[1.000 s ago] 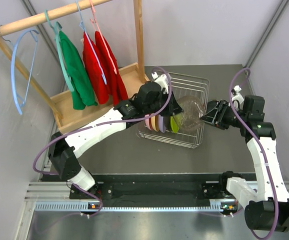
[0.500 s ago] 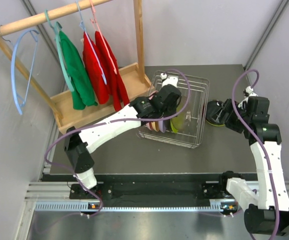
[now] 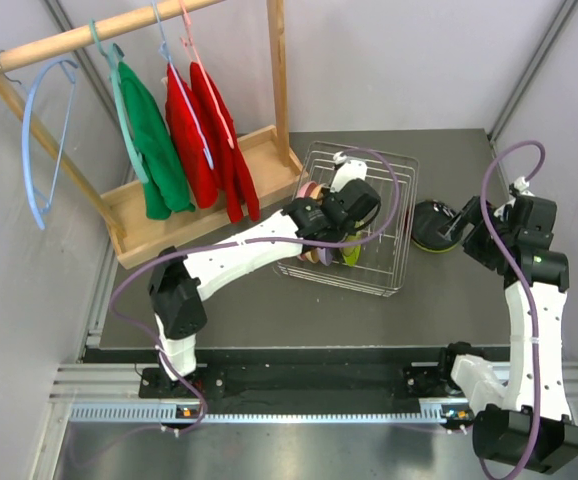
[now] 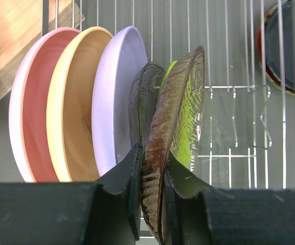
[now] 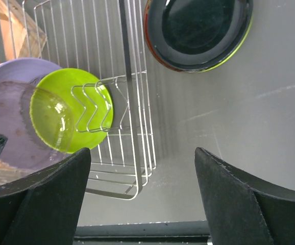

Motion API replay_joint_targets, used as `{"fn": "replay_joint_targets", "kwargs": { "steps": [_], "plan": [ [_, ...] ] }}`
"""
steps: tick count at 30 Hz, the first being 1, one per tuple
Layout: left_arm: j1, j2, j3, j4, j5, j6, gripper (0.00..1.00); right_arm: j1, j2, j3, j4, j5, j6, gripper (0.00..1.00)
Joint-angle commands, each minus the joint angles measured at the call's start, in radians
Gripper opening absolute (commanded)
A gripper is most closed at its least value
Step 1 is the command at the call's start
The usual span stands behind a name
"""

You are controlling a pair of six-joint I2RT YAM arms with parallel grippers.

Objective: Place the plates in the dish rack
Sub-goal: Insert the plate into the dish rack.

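Note:
The silver wire dish rack (image 3: pixel 391 188) holds upright plates: pink (image 4: pixel 30 102), orange-tan (image 4: pixel 73 107), lavender (image 4: pixel 118 87), a dark translucent one (image 4: pixel 146 97) and lime green (image 4: pixel 188 109). My left gripper (image 4: pixel 151 199) is shut on the rim of the clear plate (image 4: pixel 175 122), which stands on edge in the row just in front of the lime green one (image 5: pixel 71 109). The left gripper (image 3: pixel 354 232) sits over the rack's middle. My right gripper (image 5: pixel 142 199) is open and holds nothing, to the right of the rack (image 5: pixel 132 102). A dark plate (image 5: pixel 198 30) lies flat on the table over a red-rimmed one.
A wooden clothes stand (image 3: pixel 204 195) with green and red garments (image 3: pixel 154 140) stands left of the rack. The dark plate stack (image 3: pixel 431 228) lies between the rack and my right gripper (image 3: pixel 466 222). Grey walls close in on both sides.
The clear plate was held between both grippers; the right gripper has opened and drawn back to the right. The left arm has swung right and set the plate upright into the rack's row.

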Motion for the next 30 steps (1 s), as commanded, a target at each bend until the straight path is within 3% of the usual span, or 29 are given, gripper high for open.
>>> {"fn": "replay_joint_targets", "kwargs": {
  "steps": [1,30],
  "plan": [
    [-0.012,0.012,0.047,0.032,-0.072,0.023,0.00,-0.010,-0.008,-0.006,0.034,-0.043,-0.002,0.82],
    [-0.040,0.193,0.154,-0.017,-0.094,-0.040,0.01,-0.011,-0.022,-0.060,0.049,-0.055,0.001,0.83]
  ]
}}
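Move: The left hand already holds the clear brownish plate on edge over the dish rack; its slot, just right of the lime plate, is about 4 cm ahead, 5 cm right and 8 cm below. The lime plate stands about 4 cm ahead and 3 cm right, 8 cm down; the lavender plate is 5 cm ahead, 4 cm left and 6 cm down. The slot is some 10 cm ahead of the idle right hand, 12 cm left and 8 cm below. The left arm lowers the plate it keeps pinched by its near rim about 4 cm towards the rack slot, creeping at first and sinking faster near the end, while easing some 3 cm to the right, along the right side of the lime plate. The fingers keep their hold and the wrist barely turns, the plate staying on edge with its face turned sideways, in line with the plates already standing there. ##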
